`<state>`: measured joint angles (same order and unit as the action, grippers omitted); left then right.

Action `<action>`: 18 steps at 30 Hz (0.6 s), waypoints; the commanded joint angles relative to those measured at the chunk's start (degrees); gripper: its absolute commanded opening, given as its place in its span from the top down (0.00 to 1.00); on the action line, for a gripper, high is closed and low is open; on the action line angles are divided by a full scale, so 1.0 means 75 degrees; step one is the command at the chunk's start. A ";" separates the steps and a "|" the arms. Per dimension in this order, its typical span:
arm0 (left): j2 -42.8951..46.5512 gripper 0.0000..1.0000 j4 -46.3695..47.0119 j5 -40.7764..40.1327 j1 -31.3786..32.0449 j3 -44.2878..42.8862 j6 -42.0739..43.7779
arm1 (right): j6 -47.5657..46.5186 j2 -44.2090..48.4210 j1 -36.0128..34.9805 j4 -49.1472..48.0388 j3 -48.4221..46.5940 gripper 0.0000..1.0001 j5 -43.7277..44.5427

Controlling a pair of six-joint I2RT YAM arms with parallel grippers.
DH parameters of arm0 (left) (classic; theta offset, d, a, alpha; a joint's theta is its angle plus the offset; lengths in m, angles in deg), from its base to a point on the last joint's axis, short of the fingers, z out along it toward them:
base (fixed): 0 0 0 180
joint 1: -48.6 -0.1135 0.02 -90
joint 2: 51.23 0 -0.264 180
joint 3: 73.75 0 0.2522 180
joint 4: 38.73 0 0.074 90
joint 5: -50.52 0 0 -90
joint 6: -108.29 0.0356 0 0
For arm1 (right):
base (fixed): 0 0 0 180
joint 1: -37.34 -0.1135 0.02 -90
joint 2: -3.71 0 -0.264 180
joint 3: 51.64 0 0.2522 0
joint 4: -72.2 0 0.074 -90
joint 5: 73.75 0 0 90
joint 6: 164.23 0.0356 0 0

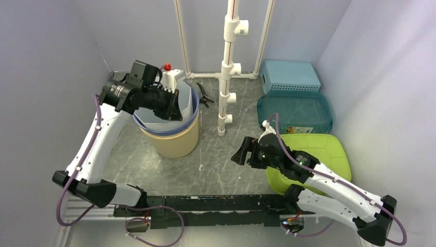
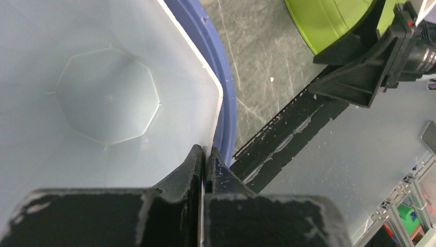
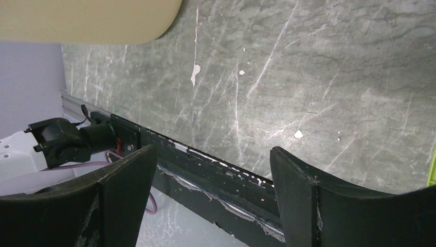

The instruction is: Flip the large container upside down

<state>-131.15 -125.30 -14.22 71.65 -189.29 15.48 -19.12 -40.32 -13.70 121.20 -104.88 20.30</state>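
Note:
The large container point(image 1: 189, 104), a pale blue-white tub with an octagonal bottom point(image 2: 103, 98), stands mouth up inside a beige bucket point(image 1: 172, 143) with a blue rim point(image 2: 225, 87). My left gripper point(image 1: 174, 108) reaches over it from the left and is shut on the tub's thin wall, one finger inside and one outside point(image 2: 205, 154). My right gripper point(image 1: 239, 154) hovers open over the bare table right of the bucket, with nothing between its fingers point(image 3: 213, 154). The bucket's beige side point(image 3: 87, 20) shows at the top of the right wrist view.
A white pipe post point(image 1: 226, 77) rises just right of the bucket, with black pliers point(image 1: 205, 95) at its foot. A light blue box point(image 1: 289, 76), a teal tray point(image 1: 295, 110) and a green tray point(image 1: 319, 152) fill the right side. A black rail point(image 1: 205, 203) runs along the near edge.

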 commanded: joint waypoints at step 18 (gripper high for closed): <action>0.1055 0.97 -0.0498 -0.0407 0.1461 0.0076 -0.1222 | 0.0102 -0.0179 -0.0017 -0.0530 -0.0870 0.16 -0.0326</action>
<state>-124.54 -128.45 -18.13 82.12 -186.12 9.92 -18.33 -41.35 -13.70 121.77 -109.10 20.13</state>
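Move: The left fingers already pinch the near right part of the white liner's rim, inside the blue-rimmed cream bin (the large container); the bin's middle is about 6 cm ahead, 5 cm left and 15 cm below. The pruners lie some 23 cm ahead of that hand, 13 cm right and 30 cm below. From the open right hand the bin is some 31 cm left, 13 cm ahead and level; the green tray is 29 cm right, 2 cm ahead and 13 cm below. Keeping its shut pinch on the white liner's rim, the left hand draws the nested containers about 6 cm straight back towards the near table edge, staying level, turning only slightly clockwise and easing to a stop. The right hand waits wide open beside the bin's path, then late on lifts some 2.5 cm, still touching nothing. ##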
